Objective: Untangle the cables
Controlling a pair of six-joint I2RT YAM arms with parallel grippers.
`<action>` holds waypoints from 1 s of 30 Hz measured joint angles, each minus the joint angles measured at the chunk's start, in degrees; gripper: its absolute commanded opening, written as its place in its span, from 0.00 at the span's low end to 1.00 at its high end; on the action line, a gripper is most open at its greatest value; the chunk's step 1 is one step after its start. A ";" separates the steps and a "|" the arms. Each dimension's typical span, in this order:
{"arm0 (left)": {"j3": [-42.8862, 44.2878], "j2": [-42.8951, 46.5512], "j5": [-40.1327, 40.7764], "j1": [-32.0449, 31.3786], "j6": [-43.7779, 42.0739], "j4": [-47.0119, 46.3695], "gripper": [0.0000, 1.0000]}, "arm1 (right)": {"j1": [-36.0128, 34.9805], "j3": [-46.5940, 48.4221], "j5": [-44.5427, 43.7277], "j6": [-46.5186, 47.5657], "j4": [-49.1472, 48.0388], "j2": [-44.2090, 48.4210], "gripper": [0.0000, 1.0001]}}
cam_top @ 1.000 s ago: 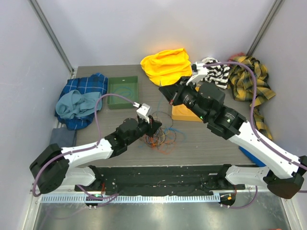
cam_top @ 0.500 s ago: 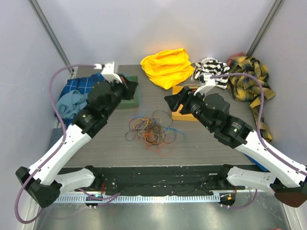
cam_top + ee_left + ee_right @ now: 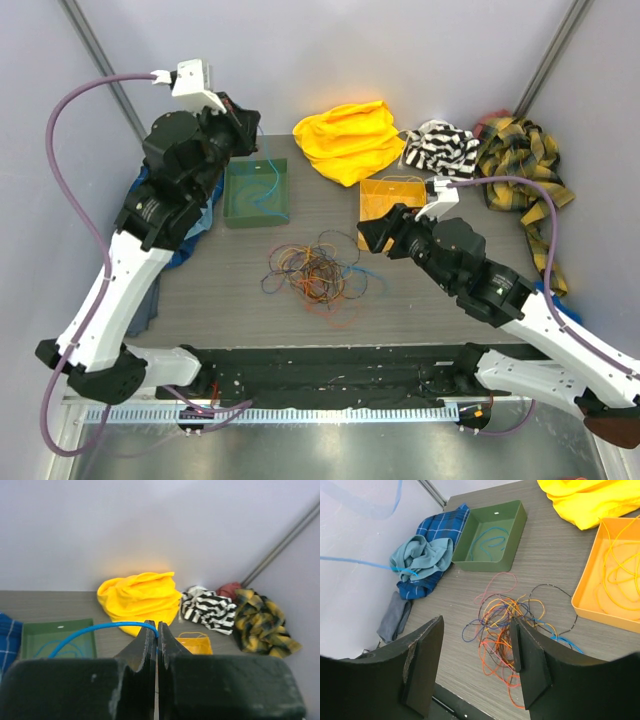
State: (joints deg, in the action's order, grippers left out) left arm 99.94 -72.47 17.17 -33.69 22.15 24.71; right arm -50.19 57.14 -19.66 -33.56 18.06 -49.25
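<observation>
A tangle of thin cables (image 3: 315, 268), orange, yellow, blue and dark, lies on the table's middle. My left gripper (image 3: 245, 125) is raised high over the green tray (image 3: 228, 190). It is shut on a blue cable (image 3: 100, 629), pinched at the fingertips of the left gripper (image 3: 157, 630), that curves down toward the green tray (image 3: 30, 640). My right gripper (image 3: 370, 236) hangs to the right of the tangle. In its wrist view the right gripper (image 3: 476, 630) stands open, with nothing between the fingers and the tangle (image 3: 496, 611) below.
An orange tray (image 3: 372, 190) with yellow cables stands at the back right. Yellow cloth (image 3: 348, 140), striped cloth (image 3: 445, 148) and plaid cloth (image 3: 520, 165) line the back. Blue plaid and teal cloths (image 3: 427, 555) and a grey cloth (image 3: 395, 617) lie at the left.
My left gripper shut on a blue cable at the tangle and rose back-left over the green tray. My right gripper opened and sank a little by the orange tray.
</observation>
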 measured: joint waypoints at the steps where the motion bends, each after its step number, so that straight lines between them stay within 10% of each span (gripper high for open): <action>1: 0.48 -0.83 0.33 0.61 -0.11 0.46 0.00 | 0.00 -0.39 0.00 -0.02 0.00 0.28 0.63; 30: 1.81 -24.17 1.75 14.16 3.13 2.51 0.00 | 0.00 -10.03 -1.66 1.57 0.42 0.96 0.61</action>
State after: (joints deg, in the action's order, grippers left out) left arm 101.75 -96.64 18.92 -19.53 25.28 27.22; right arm -50.19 47.11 -21.32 -31.99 18.48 -48.29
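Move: The green box for the blue cable lies roughly 17 cm ahead of the left hand, 9 cm to its left and 48 cm below; from that box, the yellow cloth is about 13 cm farther out and 24 cm to the right, and the orange box some 34 cm to the right and 5 cm nearer. From the empty right hand, the cable pile is about 4 cm ahead, 9 cm left and 31 cm down; the orange box is 19 cm ahead, 10 cm right and equally low. The blue cable, still pinched in the left hand's shut fingers and trailing into the green box, is carried down about 17 cm and forward some 15 cm to above that box, the fingertips tipping down by 20-odd degrees as the hand turns counter-clockwise. Meanwhile the right hand, still partly open and touching nothing, sinks about 8 cm towards the cable pile. ##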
